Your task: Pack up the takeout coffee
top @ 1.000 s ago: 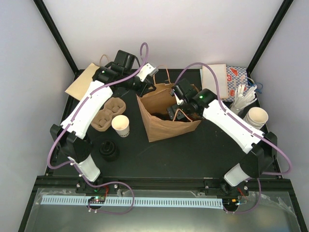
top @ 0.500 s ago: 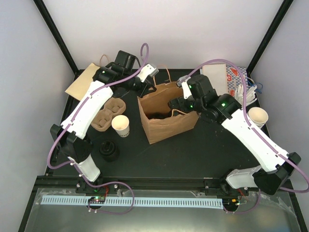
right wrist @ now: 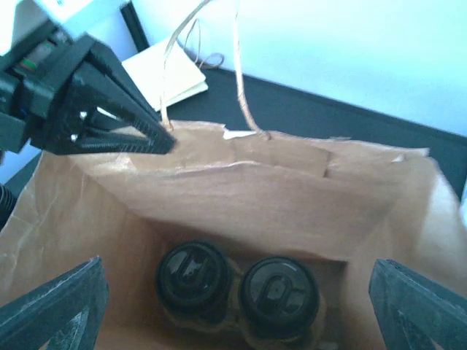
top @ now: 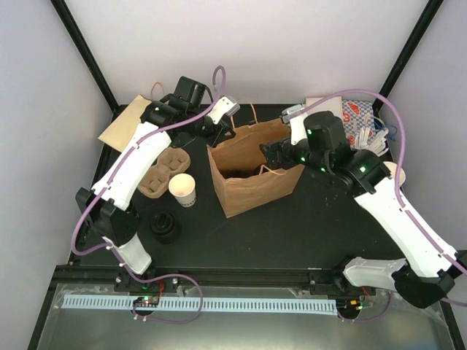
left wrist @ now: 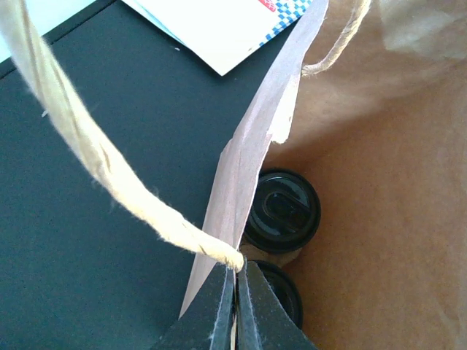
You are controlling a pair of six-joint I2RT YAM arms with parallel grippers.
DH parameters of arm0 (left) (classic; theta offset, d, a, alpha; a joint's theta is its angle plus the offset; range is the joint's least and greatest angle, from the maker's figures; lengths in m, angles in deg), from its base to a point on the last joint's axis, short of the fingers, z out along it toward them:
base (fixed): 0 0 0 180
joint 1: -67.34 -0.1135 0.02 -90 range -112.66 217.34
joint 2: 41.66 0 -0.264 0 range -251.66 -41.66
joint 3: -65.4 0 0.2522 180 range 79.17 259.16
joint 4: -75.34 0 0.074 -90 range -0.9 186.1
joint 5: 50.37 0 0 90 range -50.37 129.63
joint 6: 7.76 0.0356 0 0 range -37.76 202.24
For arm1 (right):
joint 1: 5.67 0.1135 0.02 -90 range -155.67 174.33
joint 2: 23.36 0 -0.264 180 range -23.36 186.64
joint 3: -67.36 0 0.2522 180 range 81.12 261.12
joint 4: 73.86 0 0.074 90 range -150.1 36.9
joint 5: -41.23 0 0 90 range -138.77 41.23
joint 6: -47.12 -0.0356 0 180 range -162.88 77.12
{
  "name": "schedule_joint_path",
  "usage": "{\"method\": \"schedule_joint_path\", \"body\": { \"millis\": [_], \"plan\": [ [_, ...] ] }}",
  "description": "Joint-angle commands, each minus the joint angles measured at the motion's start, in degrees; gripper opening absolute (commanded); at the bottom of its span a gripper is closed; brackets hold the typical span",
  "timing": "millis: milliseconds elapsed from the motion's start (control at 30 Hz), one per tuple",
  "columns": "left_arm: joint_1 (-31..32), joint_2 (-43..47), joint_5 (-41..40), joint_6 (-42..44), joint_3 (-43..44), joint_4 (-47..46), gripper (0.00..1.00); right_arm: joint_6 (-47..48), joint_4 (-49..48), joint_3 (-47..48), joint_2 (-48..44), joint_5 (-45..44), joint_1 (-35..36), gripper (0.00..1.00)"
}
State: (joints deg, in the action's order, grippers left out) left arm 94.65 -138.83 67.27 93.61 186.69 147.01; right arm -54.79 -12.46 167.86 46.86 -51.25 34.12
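A small white paper cup with no lid stands on the table left of the brown paper bag (top: 252, 182). My left gripper (top: 217, 137) (left wrist: 237, 273) is shut on the bag's back-left rim, just below a twine handle (left wrist: 87, 157). My right gripper (top: 272, 154) (right wrist: 237, 262) hovers open over the bag's right side, holding nothing. Two black-lidded cups (right wrist: 193, 273) (right wrist: 279, 290) of takeout coffee sit side by side at the bottom of the bag, and they also show in the left wrist view (left wrist: 281, 210).
A brown moulded cup carrier (top: 162, 171) lies behind the white cup, and a black lid stack (top: 164, 227) stands in front of it. A flat brown paper bag (top: 128, 120) lies at the back left. Napkins and sachets (top: 354, 117) and stacked cups (top: 398, 173) crowd the back right.
My right gripper has risen out of the bag and drawn back to the right, still open. The left gripper and the bag rim have stayed put.
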Motion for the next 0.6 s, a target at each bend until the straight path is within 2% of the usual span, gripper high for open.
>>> {"method": "schedule_joint_path", "body": {
  "millis": [0, 200, 567],
  "plan": [
    [0.42, 2.24, -2.16, 1.29, 2.16, 1.19, 0.02, -0.31, -1.72, 0.79, -3.92, -4.42, 0.19, 1.0],
    [0.96, 3.06, -4.34, 2.69, 2.17, 1.21, 0.02, -0.1, -0.18, -1.28, -7.96, -8.33, 0.18, 1.0],
    [3.08, 5.78, -9.97, 6.8, -0.12, -0.86, 0.02, -0.2, -2.29, -10.74, -19.38, -16.02, 0.18, 1.0]
  ]
}}
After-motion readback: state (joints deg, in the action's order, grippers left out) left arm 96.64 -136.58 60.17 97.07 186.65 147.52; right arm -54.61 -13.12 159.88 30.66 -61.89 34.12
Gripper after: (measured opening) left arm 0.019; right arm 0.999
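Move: My right hand is open and empty over the mouth of the bag. The bag's right rim is about 8 cm to my right, level with me ahead and some 7 cm down. The lidded coffees stand in the bag roughly 5 cm ahead, 4 cm left and 27 cm below. My left hand already pinches the far-left rim; from it the coffees lie about 4 cm back, 6 cm right and 23 cm down. I carry my open right hand off to the right by about 7 cm, away from the coffees and out over the bag's right rim, drawing back some 4 cm as well. It rises about 3 cm early on, then stays nearly level while the fingers tip up and swing clockwise roughly 10 degrees. My left hand keeps its pinch on the far-left rim at the handle, tilting only a little. ##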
